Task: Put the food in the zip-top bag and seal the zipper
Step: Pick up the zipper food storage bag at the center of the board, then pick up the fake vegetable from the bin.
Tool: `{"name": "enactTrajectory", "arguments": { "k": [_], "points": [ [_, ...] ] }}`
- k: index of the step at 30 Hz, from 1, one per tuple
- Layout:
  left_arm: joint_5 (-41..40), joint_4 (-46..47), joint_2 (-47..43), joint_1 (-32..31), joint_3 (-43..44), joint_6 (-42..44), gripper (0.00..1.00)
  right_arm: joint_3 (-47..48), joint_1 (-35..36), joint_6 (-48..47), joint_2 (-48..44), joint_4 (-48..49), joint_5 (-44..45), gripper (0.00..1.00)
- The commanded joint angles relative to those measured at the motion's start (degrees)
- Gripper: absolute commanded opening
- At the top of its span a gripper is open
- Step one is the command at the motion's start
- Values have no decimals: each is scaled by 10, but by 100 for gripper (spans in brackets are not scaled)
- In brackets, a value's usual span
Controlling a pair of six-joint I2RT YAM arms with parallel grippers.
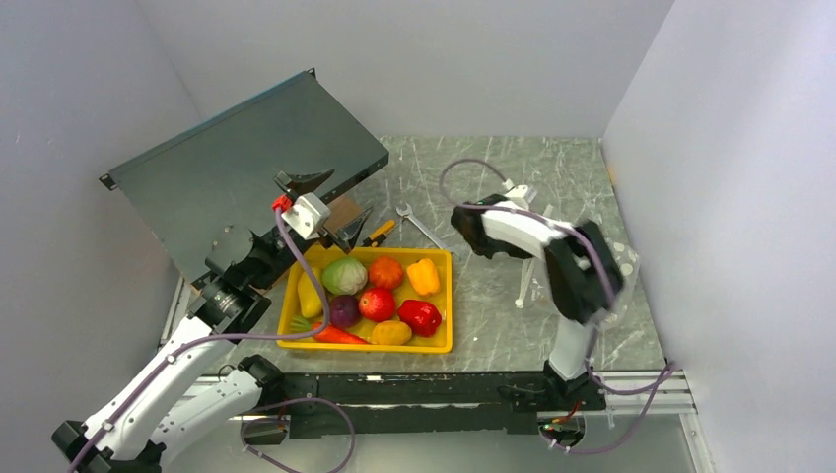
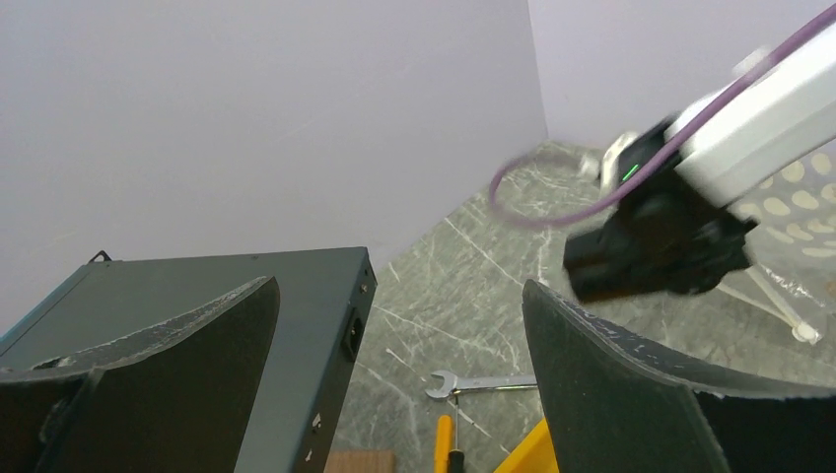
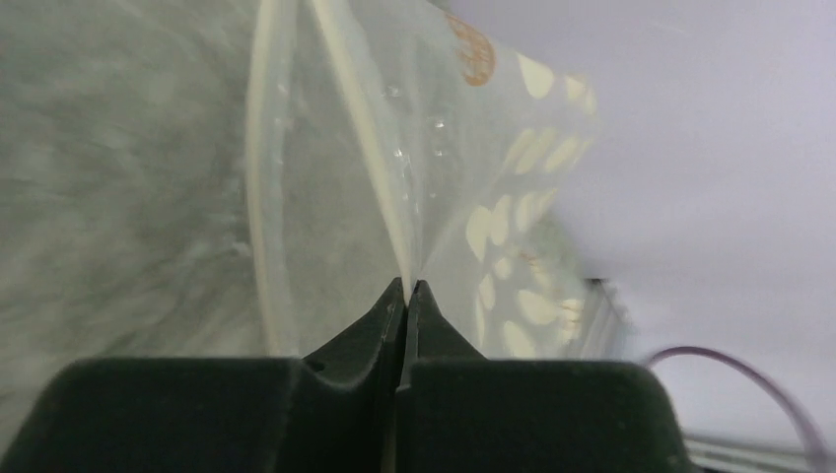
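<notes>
The food lies in a yellow tray (image 1: 450,296): cabbage (image 1: 343,276), pumpkin (image 1: 385,271), yellow pepper (image 1: 423,276), apple (image 1: 376,304), red pepper (image 1: 420,316), onion (image 1: 342,310), carrot (image 1: 330,333), mango (image 1: 391,333). My left gripper (image 1: 340,197) (image 2: 399,286) hangs open and empty above the tray's far left corner. The dotted zip-top bag (image 1: 623,264) (image 3: 513,227) sits on the table at the right, largely hidden under my right arm (image 1: 522,232). My right gripper (image 3: 406,286) is shut on the zipper (image 3: 380,177) (image 1: 526,284), one white strip pinched between its tips, the other strip apart to the left.
A dark metal box (image 1: 246,168) (image 2: 227,286) leans behind the tray at the left. A wrench (image 1: 419,225) (image 2: 483,382), a yellow-handled screwdriver (image 1: 380,233) and a wooden block (image 1: 343,210) lie just beyond the tray. Walls close in on the left, back and right.
</notes>
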Motion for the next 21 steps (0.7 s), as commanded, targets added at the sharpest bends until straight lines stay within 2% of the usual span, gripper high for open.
{"name": "enactTrajectory", "arguments": {
  "k": [1,3,4,7,9,12,17,21],
  "points": [
    [-10,25,5,-2,-6,15,99,-101,-3,-310,-276,323,-154,0],
    [-16,28,9,-2,-10,20,99,-179,-25,-416,-402,465,-333,0],
    [-19,29,11,-2,-12,22,99,-198,-38,-436,-446,491,-430,0],
    [-22,31,16,-2,-16,27,99,-204,-61,-473,-491,480,-553,0],
    [-20,30,21,-2,-16,27,99,-200,-62,-476,-502,445,-580,0],
    [-15,30,30,-3,-18,27,99,-246,-63,-472,-561,452,-613,0],
    [-23,24,52,-11,-17,25,99,-292,-62,-460,-622,445,-601,0],
    [-64,-29,80,-65,5,55,100,-298,-62,-455,-650,461,-618,0]
  ]
}}
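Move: The zip-top bag is already pinched by its lip in the right fingers, some 5 cm above the table. Its zipper slider lies about 9 cm left and 12 cm back of that hand. The yellow tray is centred roughly 41 cm left and 11 cm back, with the wrench about 28 cm left and 3 cm ahead. From the high, open left hand, the bag's middle is some 45 cm right, level fore and aft, and 34 cm below. The zip-top bag's pinched lip is raised and carried left towards the tray by the right hand, up about 8 cm at first, left about 9, then back and partly down again. The right wrist swings round some 70 degrees, from fingers pointing right to forward and down, grip still shut. The open left hand sinks 4–5 cm, easing forward and right. ##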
